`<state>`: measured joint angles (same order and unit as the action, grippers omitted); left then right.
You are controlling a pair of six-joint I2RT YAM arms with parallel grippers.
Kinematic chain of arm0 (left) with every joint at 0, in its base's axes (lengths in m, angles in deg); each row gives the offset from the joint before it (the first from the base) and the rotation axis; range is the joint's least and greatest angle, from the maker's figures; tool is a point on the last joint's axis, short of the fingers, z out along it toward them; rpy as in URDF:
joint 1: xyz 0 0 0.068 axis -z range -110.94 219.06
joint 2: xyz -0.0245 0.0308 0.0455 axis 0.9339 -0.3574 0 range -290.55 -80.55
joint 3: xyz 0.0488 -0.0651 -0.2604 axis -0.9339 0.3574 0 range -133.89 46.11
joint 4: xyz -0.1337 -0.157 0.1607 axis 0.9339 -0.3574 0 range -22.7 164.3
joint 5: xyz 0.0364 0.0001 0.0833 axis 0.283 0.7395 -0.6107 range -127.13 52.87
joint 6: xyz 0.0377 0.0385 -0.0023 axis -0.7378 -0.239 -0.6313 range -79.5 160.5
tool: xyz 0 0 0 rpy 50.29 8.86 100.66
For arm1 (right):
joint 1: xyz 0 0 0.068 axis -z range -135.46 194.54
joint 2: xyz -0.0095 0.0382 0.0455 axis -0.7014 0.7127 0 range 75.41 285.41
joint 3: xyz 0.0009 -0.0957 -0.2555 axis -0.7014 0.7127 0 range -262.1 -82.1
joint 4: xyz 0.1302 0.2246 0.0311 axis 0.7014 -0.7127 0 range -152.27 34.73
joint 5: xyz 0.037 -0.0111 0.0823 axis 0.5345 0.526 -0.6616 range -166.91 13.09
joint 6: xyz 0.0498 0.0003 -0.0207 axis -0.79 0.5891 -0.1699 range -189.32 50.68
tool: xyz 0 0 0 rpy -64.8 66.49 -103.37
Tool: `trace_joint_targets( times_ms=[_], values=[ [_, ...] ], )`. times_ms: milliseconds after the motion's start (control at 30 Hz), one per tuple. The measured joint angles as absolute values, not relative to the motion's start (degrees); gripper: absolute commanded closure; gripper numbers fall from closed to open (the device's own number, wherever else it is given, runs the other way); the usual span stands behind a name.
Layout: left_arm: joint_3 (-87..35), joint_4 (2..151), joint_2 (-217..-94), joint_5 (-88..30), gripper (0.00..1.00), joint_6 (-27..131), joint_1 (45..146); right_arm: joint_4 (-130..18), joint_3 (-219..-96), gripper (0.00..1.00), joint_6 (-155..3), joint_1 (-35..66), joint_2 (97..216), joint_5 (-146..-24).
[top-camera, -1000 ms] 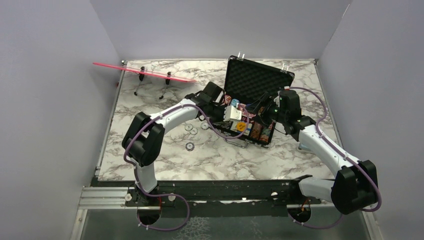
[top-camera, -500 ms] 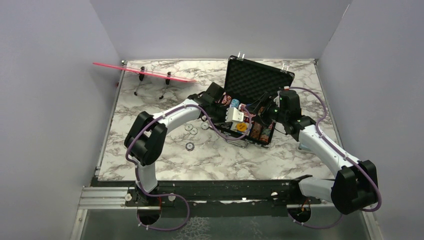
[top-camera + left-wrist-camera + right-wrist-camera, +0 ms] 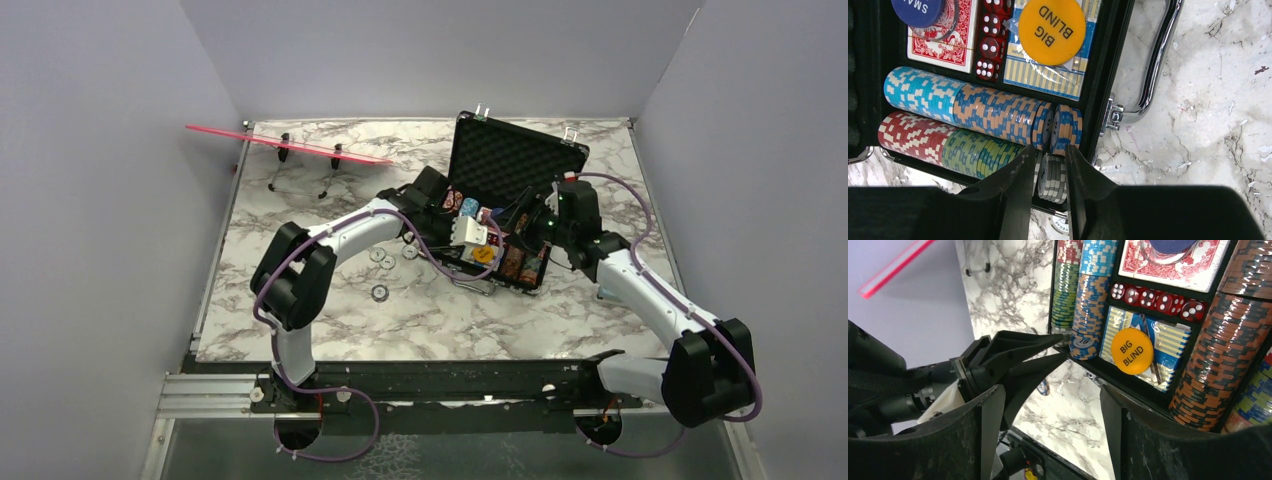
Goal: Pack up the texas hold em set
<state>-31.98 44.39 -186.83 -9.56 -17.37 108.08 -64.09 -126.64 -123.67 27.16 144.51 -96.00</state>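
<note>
The black case (image 3: 515, 160) of the texas hold em set lies open, with its foam lid upright. Rows of chips (image 3: 993, 112), card decks, red dice (image 3: 989, 42) and an orange BIG BLIND button (image 3: 1052, 25) fill it. My left gripper (image 3: 1050, 150) is at the case's front left corner (image 3: 458, 248). Its jaws are slightly parted either side of a short stack of grey chips (image 3: 1053, 175) that sits at the end of the outer row. My right gripper (image 3: 1053, 395) hangs open and empty over the middle of the case, looking at the left fingers (image 3: 1048, 342).
Several loose chips (image 3: 385, 262) lie on the marble left of the case, one of them just under the case edge (image 3: 1060, 225). The chrome handle (image 3: 1158, 65) sticks out at the front. A pink strip on wire legs (image 3: 290, 145) stands at the back left.
The left jaws have parted from shut to a narrow gap around the grey chips. The left wrist has shifted slightly to the right. The right arm has stayed almost still.
</note>
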Motion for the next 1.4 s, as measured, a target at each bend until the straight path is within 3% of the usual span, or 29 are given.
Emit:
trace_joint_targets(
  times_ms=[200, 433, 700, 1000, 1400],
  values=[
    [-32.5, 44.2, -187.2, -11.6, 0.68, -16.7, 108.1, -65.8, -129.0, 0.34, -114.4, 27.2, 149.2, -99.1],
    [-32.3, 46.6, -185.2, -11.7, 0.53, -12.5, 106.6, -68.1, -130.8, 0.45, -104.1, 26.0, 153.0, -101.6],
    [-17.4, 64.3, -166.2, -22.2, 0.41, 11.5, 102.6, -68.7, -137.0, 0.55, -97.4, 13.7, 160.2, -96.1],
    [-3.9, 71.2, -153.6, -33.9, 0.40, 33.6, 102.4, -69.6, -141.0, 0.65, -94.9, 9.7, 170.2, -90.2],
    [7.3, 74.6, -151.2, -37.9, 0.40, 47.8, 102.1, -71.0, -145.7, 0.71, -93.2, 9.6, 175.2, -85.9]
  ],
)
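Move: For the right hand the loose blue chips at the near end of the case's blue column lie about 10 cm left, 1 cm ahead and 12 cm below; the grey chips end some 4 cm left of them, and the BIG BLIND button lies about 7 cm to their right. From the left hand the pair of white "1" chips lies roughly 14 cm left, 2 back and 6 below, the corner chip 8 left and 1 back. The left hand comes away from the grey chips, opening on to about twice its gap, arcs up about 11 cm and then down some 8 cm while going about 12 cm left, out of the case and towards the white "1" chips on the table, swinging well round counter-clockwise. Into the space it clears, the right hand sinks about 10 cm and slides 8 or 9 cm left over the card packs to the near end of the blue column, turning its fingers to point more steeply down and closing them from wide to about a third open, the tips ending right at the loose blue chips. ##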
